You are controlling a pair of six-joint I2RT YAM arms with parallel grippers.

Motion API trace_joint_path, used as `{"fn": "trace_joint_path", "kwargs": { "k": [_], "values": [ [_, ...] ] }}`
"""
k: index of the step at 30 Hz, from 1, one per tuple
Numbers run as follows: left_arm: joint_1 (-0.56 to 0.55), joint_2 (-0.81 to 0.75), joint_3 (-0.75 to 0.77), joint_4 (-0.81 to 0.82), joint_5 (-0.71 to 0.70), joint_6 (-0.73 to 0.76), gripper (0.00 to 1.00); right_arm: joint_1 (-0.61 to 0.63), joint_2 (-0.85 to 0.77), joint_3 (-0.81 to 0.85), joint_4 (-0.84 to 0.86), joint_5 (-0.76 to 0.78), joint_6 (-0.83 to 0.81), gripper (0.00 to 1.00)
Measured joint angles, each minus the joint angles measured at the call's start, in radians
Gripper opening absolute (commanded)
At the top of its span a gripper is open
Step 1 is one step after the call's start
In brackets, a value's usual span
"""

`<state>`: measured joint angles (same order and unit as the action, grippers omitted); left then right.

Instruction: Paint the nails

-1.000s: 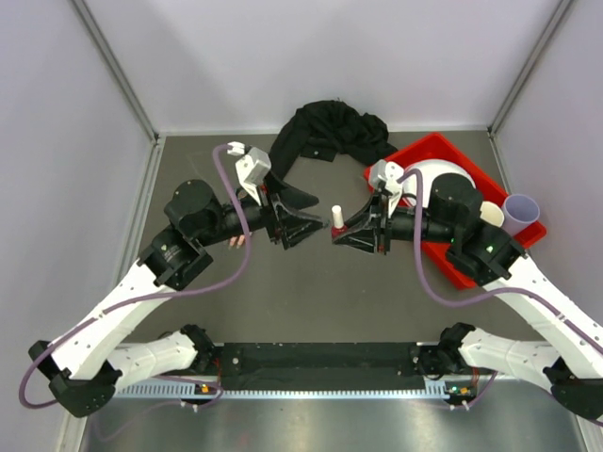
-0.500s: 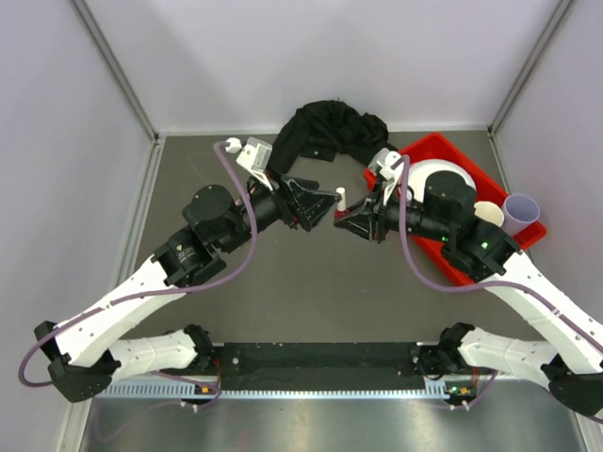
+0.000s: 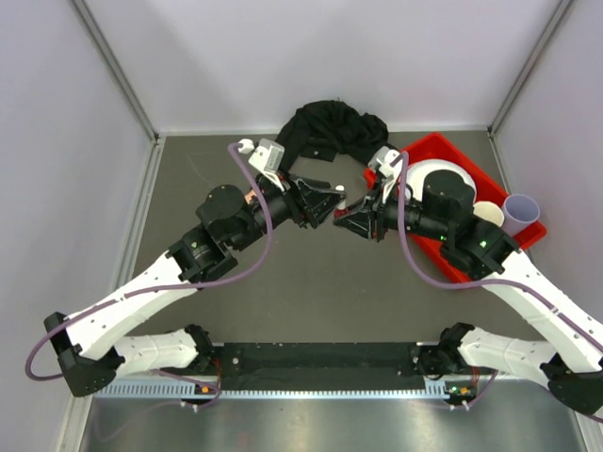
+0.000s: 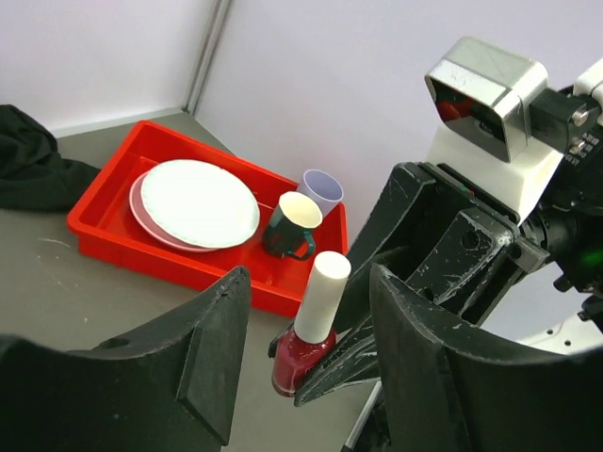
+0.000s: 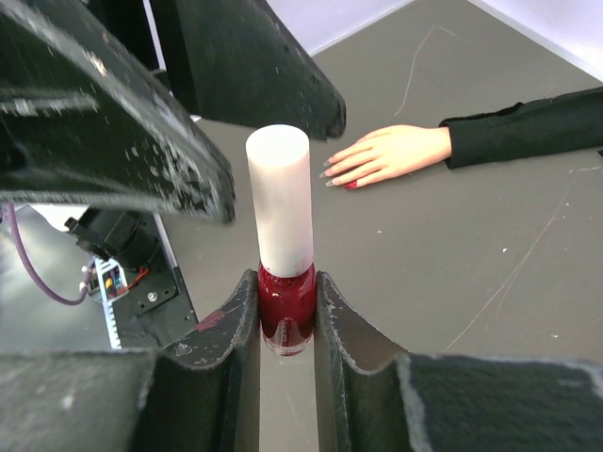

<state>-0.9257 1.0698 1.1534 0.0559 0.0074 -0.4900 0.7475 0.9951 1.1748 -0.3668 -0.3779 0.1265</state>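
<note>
A small red polish bottle (image 5: 285, 306) with a tall white cap (image 5: 280, 202) stands upright between the fingers of my right gripper (image 5: 285, 315), which is shut on its glass body above the table. My left gripper (image 4: 316, 344) is open, one finger on each side of the white cap (image 4: 323, 297) with a gap on both sides. The peach mannequin hand (image 5: 386, 155) lies flat on the table beyond, in its black sleeve (image 5: 528, 127). Its nails (image 5: 336, 173) are tiny; one fingertip looks red. In the top view my left gripper (image 3: 336, 202) and right gripper (image 3: 347, 217) meet mid-table and the left arm hides most of the hand.
A red tray (image 4: 122, 240) at the back right holds stacked plates (image 4: 198, 202) and a dark green mug (image 4: 287, 231). A lilac cup (image 4: 320, 188) stands at its far edge. Black cloth (image 3: 330, 127) is bunched at the back wall.
My left gripper has swung right and forward until its fingers flank the bottle's cap, and its jaws have narrowed. The right gripper has carried the bottle slightly back and now holds still.
</note>
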Motion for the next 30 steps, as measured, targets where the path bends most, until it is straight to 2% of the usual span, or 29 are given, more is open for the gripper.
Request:
{"fn": "trace_joint_path", "kwargs": {
  "k": [4, 8, 12, 16, 24, 30],
  "values": [
    [0.0, 0.015, 0.0, 0.003, 0.029, 0.002, 0.52, 0.0, 0.0, 0.0, 0.0, 0.001, 0.001, 0.0],
    [0.0, 0.019, -0.002, 0.004, 0.057, 0.003, 0.36, 0.0, 0.0, 0.0, 0.0, 0.0, 0.001, 0.0],
    [0.001, 0.021, -0.002, 0.006, 0.097, 0.02, 0.13, 0.0, -0.001, 0.0, 0.0, -0.011, 0.005, 0.0],
    [0.012, 0.029, -0.002, 0.035, 0.163, 0.045, 0.0, 0.0, -0.018, 0.0, -0.005, -0.028, 0.009, 0.0],
    [0.024, 0.015, -0.045, 0.164, 0.393, 0.081, 0.0, -0.005, -0.079, -0.003, -0.028, -0.127, 0.02, 0.0],
    [0.041, -0.013, -0.146, 0.415, 0.69, 0.072, 0.0, 0.004, -0.124, -0.027, -0.007, -0.346, 0.056, 0.0]
  ]
}}
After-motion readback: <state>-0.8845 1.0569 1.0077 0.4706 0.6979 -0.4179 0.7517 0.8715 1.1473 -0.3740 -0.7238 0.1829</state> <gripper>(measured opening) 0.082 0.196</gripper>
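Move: The nail polish's white cap stands only about 2 cm to the left hand's right, 1 cm back and 1 cm lower, between its open fingers. From the right hand, which already holds the red bottle, the cap is some 3 cm straight above. The dummy hand lies about 22 cm left of the left hand, 15 cm ahead and 33 cm below; the white plate is some 33 cm to its right, 25 cm ahead, and as far below. The white cap is pinched by the left hand, which eases about 2 cm right and back and shuts its open fingers on it, while the right keeps its grip on the bottle. Both hands then draw back towards the robot, 8 to 10 cm in all, rising slightly; the left swings some 35 degrees clockwise, the right about 20 counter-clockwise. ##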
